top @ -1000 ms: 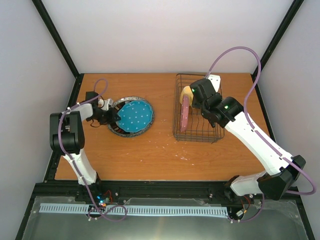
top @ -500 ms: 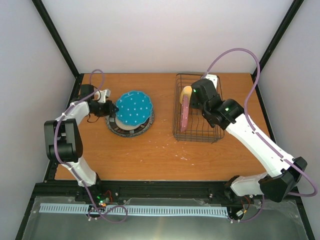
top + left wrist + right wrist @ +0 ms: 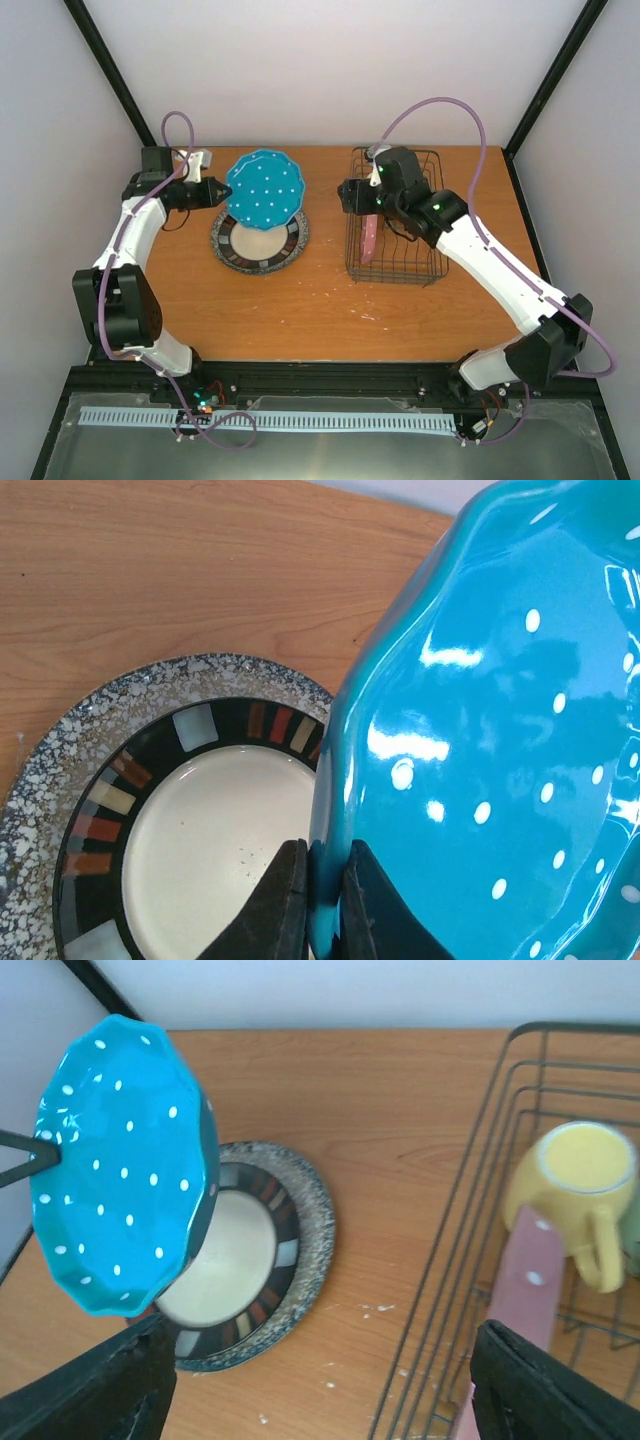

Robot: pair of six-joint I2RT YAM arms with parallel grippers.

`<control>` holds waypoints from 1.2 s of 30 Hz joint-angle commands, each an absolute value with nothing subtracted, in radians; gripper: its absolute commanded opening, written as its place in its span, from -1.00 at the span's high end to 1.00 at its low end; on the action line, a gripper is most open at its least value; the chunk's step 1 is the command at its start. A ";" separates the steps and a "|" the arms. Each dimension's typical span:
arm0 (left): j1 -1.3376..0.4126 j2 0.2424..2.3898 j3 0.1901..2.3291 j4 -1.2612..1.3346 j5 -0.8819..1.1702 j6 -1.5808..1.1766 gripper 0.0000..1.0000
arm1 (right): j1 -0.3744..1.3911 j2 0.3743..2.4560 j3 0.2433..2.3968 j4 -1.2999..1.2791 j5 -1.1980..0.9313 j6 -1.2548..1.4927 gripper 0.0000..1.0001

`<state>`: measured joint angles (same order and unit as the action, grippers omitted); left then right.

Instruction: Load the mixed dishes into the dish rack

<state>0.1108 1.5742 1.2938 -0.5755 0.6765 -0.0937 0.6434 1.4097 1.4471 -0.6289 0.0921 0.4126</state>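
My left gripper (image 3: 216,192) (image 3: 325,885) is shut on the rim of the teal dotted plate (image 3: 265,189) (image 3: 500,730) (image 3: 120,1160), holding it tilted on edge above the table. Below it the dark-rimmed plate (image 3: 258,243) (image 3: 205,825) (image 3: 235,1260) lies on the grey speckled plate (image 3: 222,258) (image 3: 50,780) (image 3: 312,1230). In the dish rack (image 3: 432,268) (image 3: 480,1160) the pink dotted plate (image 3: 371,238) (image 3: 527,1272) stands on edge beside the yellow mug (image 3: 578,1182). My right gripper (image 3: 347,195) (image 3: 320,1390) hangs open and empty over the rack's left edge.
White crumbs (image 3: 368,317) (image 3: 365,1310) are scattered on the wooden table between the plate stack and the rack. Black frame posts and white walls close in the table on three sides.
The left arm has lifted the teal plate off the stack, up and back, tilting it upright. The right gripper has opened wider and swung left above the rack.
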 commanded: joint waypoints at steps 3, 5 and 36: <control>0.107 1.466 1.401 -0.606 0.752 -0.078 0.99 | 0.563 1.452 1.479 -0.523 -0.250 0.454 -0.64; 0.107 1.453 1.407 -0.612 0.758 -0.081 0.99 | 0.559 1.482 1.496 -0.521 -0.299 0.461 -0.66; 0.107 1.382 1.378 -0.609 0.817 -0.089 0.99 | 0.539 1.618 1.499 -0.228 -0.663 0.601 -0.60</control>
<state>0.1234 1.3907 1.3445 -0.6720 0.7292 -0.0792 0.5331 1.6852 1.5005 -0.2951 -0.5922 0.6033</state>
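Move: The blue plate hangs from the left fingers by its left rim, its middle about 9 cm to that hand's right, 2 cm ahead and roughly level. From the right hand its middle lies some 17 cm left, 7 ahead and 9 below. The striped plate stack is about 17 cm left, 3 ahead and 27 below the right hand; the pink plate in the rack stands 6 cm right, 1 ahead and 22 down, the yellow mug 7 right, 10 ahead, also 22 down. The blue plate, still pinched by its left rim, is raised about 8 cm by the left hand, which draws back slightly and tips up a little before stopping. The right hand, staying wide open, swings about 9 cm left and a little forward towards the plate's free right rim, dipping and then partly rising, while rolling its left side up and turning counter-clockwise; a touch can't be made out. ##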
